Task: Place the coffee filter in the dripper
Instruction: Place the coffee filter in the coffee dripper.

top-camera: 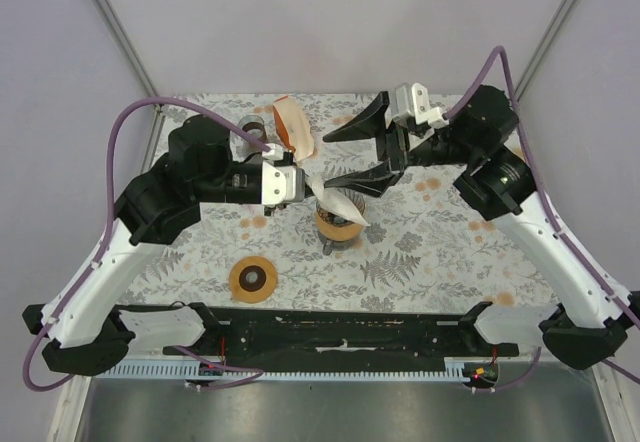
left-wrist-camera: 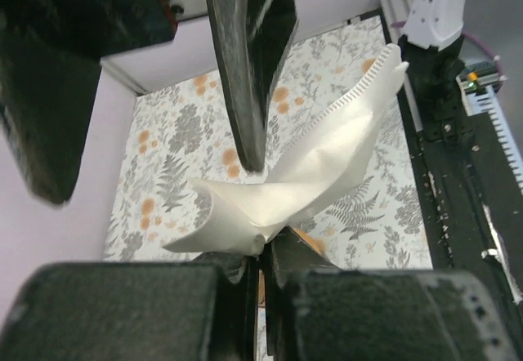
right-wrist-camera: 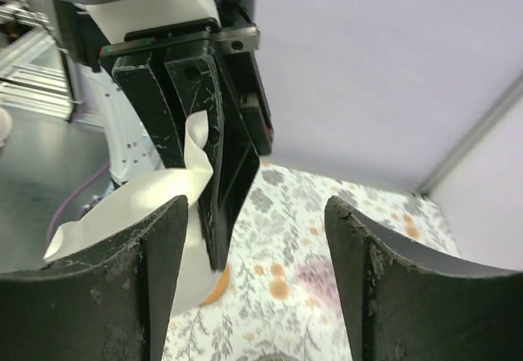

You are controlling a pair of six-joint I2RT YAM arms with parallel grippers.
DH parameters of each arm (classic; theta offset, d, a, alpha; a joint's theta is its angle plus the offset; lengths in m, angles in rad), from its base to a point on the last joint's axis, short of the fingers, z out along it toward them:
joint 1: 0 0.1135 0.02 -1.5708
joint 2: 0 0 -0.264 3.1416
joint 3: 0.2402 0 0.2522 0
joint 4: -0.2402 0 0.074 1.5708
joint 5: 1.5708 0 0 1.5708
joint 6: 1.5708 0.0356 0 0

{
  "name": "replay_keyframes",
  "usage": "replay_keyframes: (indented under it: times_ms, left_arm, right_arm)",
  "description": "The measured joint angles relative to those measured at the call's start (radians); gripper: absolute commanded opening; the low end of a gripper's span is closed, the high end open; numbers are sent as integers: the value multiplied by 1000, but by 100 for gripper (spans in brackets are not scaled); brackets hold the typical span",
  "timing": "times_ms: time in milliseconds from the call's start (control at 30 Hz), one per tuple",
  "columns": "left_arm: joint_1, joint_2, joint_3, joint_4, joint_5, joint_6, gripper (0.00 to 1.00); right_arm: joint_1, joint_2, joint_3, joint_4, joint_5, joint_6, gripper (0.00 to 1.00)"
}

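Observation:
The white coffee filter (top-camera: pixel 341 206) hangs crumpled just above the orange-brown dripper (top-camera: pixel 338 228) in the middle of the table. My left gripper (top-camera: pixel 303 184) is shut on the filter's left corner. In the left wrist view the filter (left-wrist-camera: pixel 302 177) fans out up and to the right from the closed jaws of the left gripper (left-wrist-camera: pixel 265 251), with a sliver of the dripper (left-wrist-camera: pixel 310 238) below. My right gripper (top-camera: pixel 322 165) stands open next to the filter, nothing between its fingers. In the right wrist view the right gripper (right-wrist-camera: pixel 257 214) faces the filter (right-wrist-camera: pixel 122 210).
An upright stack of brownish filters (top-camera: pixel 293 127) and a glass cup (top-camera: pixel 254 130) stand at the back left. A brown round disc (top-camera: pixel 253 279) lies near the front. The table has a floral cloth (top-camera: pixel 440 242) and walls on three sides.

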Motion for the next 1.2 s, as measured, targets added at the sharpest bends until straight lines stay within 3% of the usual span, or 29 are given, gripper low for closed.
replay_keyframes:
  times_ms: [100, 200, 267, 400, 533, 600, 700, 800, 867, 933, 1033, 1200]
  left_arm:
    - [-1, -18, -21, 1, -43, 34, 2]
    - [-2, -37, -43, 8, -90, 91, 2]
    - [-4, -53, -63, 17, -116, 133, 2]
    - [-16, -69, -86, 24, -166, 187, 2]
    - [-42, -67, -90, 42, -225, 212, 2]
    - [-57, -65, -91, 48, -253, 218, 2]
    - [-76, -63, -96, 57, -285, 220, 2]
    - [-85, -61, -96, 68, -308, 221, 2]
    - [-88, -60, -96, 69, -325, 221, 2]
    - [-89, -59, -97, 69, -332, 222, 2]
    - [-90, -59, -103, 71, -346, 221, 2]
    - [-93, -59, -108, 82, -378, 218, 2]
  right_arm:
    - [-11, -53, 10, -129, 83, -69, 68]
    - [-14, -110, 20, -248, 137, -130, 52]
    - [-14, -148, 22, -325, 156, -165, 49]
    - [-9, -189, 22, -406, 133, -192, 58]
    - [29, -193, 22, -453, 174, -198, 73]
    - [60, -178, 22, -478, 196, -201, 73]
    - [117, -140, 26, -526, 245, -215, 57]
    - [152, -102, 27, -565, 282, -229, 28]
    - [158, -90, 27, -584, 294, -229, 16]
    - [158, -89, 27, -592, 299, -229, 14]
    - [158, -96, 27, -595, 303, -229, 0]
    - [158, -123, 27, -594, 364, -229, 0]
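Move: Just about 4 cm back from the right hand and 7 cm below it, level sideways, lies the middle of the white coffee filter, which the left hand already grips by one end. From the left hand the dripper stands roughly 13 cm ahead, 4 cm to the right and 33 cm below; from the right hand it is some 12 cm ahead, 1 cm right and 39 cm down. A wooden coaster lies about 18 cm left of the left hand, level with it, 42 cm below. Pulling about 5 cm to its right and 4 cm back first, the open right hand then sinks some 7 cm and comes back left about 3 cm, fingers tipping down nearly 20 degrees, and shuts, pinching the filter's free side. The left hand keeps its pinch, easing 4 cm forward towards the dripper while rolling about its fingers and turning slightly counter-clockwise. ##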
